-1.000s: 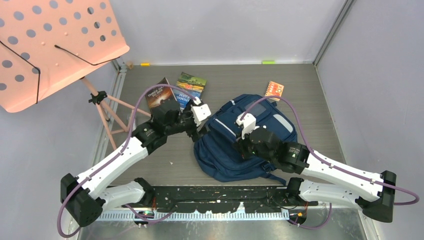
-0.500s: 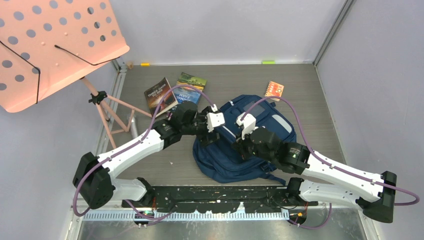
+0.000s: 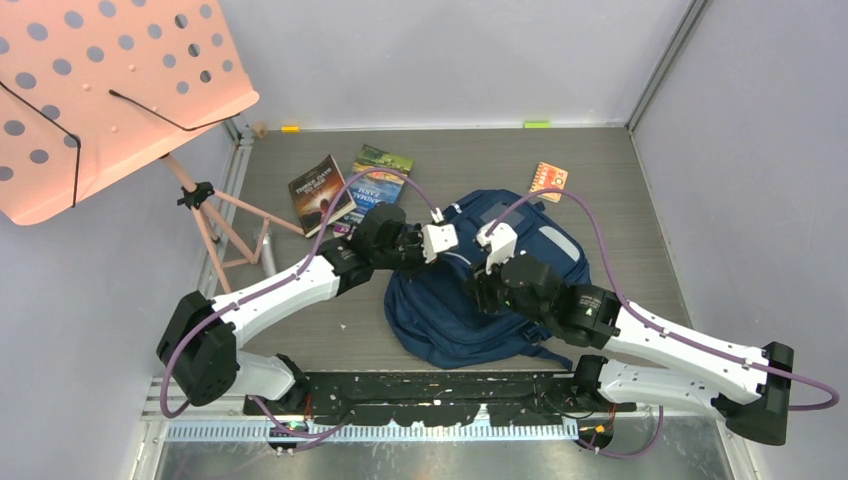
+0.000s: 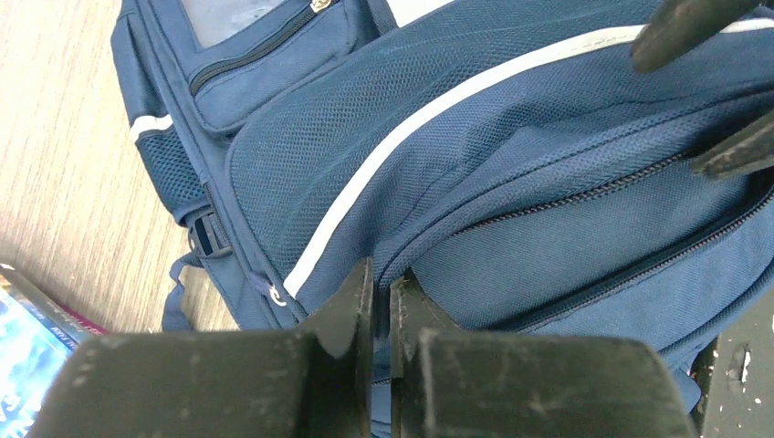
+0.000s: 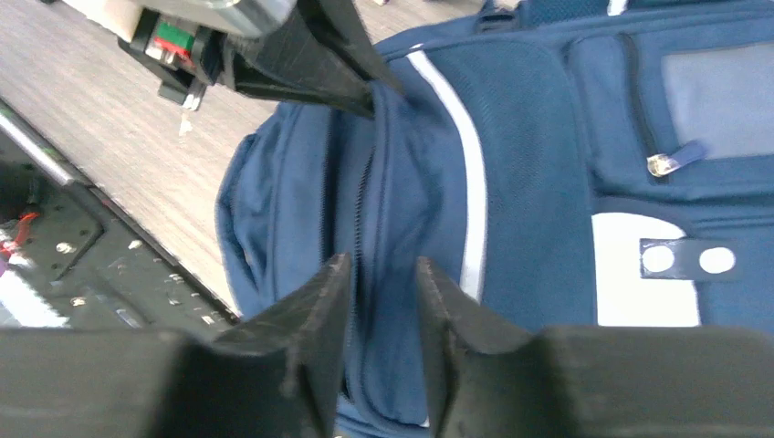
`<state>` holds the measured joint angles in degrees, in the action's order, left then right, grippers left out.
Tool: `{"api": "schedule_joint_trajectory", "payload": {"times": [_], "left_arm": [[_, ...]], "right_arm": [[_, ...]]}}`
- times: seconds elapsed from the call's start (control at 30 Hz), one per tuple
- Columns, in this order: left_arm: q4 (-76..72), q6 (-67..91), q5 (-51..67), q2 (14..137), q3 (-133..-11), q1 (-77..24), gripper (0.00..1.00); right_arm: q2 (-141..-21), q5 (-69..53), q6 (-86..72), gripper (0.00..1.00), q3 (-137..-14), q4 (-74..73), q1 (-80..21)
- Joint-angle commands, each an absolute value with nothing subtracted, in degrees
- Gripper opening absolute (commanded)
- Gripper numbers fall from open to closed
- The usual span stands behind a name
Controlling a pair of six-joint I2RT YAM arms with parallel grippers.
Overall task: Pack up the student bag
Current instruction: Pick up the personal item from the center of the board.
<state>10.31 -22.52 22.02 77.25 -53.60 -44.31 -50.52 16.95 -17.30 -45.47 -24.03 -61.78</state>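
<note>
The student bag [image 3: 450, 322], navy with white stripe trim, lies flat on the grey table between both arms. My left gripper [image 3: 455, 264] is shut on a fold of its fabric beside the main zipper; the left wrist view shows the gripper [image 4: 381, 283] pinching blue cloth of the bag [image 4: 548, 182]. My right gripper [image 3: 479, 287] hovers just to the right of it. In the right wrist view this gripper [image 5: 381, 274] stands open, its jaws straddling the zipper seam of the bag [image 5: 520, 137]. The left fingers [image 5: 338, 64] show there at the top, nipping the fabric.
Two books [image 3: 322, 190] [image 3: 380, 172] lie beyond the bag on the left, and a small orange booklet [image 3: 548, 180] lies on the right. A pink music stand [image 3: 110, 90] with tripod legs [image 3: 230, 230] stands at the far left. Grey walls enclose the table.
The left arm came down onto the bag and its gripper closed on the fabric. The right gripper's jaws parted slightly over the zipper.
</note>
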Motion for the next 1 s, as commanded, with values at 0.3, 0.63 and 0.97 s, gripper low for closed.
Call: {"api": "schedule_joint_trajectory", "payload": {"times": [0.3,0.63,0.97], "left_arm": [[10.1,-22.2,13.2,73.1,-55.1,-44.4,0.0],[13.8,-23.5,15.2,69.4,-56.2,-44.5,0.0],[15.3,-24.0,15.0,69.4,-56.9,-44.6,0.0]], "right_arm": [[-50.0,30.9,-32.0,0.92,-54.5,-34.8,-37.2],[-72.7,18.8,-34.4,0.99,-60.7,-27.2,-9.9],[-105.0,11.3,-29.1,1.0,-87.6,-29.7,-0.9]]}}
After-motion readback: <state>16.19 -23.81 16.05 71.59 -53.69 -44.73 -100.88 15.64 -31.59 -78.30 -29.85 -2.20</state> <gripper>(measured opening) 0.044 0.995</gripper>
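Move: The personal item, the orange notebook, lies flat about 33 cm ahead of the right gripper, 22 cm to its right and some 19 cm below. The backpack sits beneath the right gripper, its middle roughly 6 cm ahead, 5 cm right and 14 cm down. The left gripper, pinching the bag's edge, is about 7 cm ahead, 9 cm left and 4 cm lower. From the left gripper the notebook is around 26 cm ahead, 30 cm right and 15 cm down. Open the right gripper wide to let go of the bag's rim, lift about 4 cm while swinging right, then reach forward and down towards the orange notebook, some 27 cm forward and 25 cm right overall, turning clockwise and tipping the fingers downward. Keep the left gripper shut on the edge, easing it a little forward, then back, left and slightly up. ##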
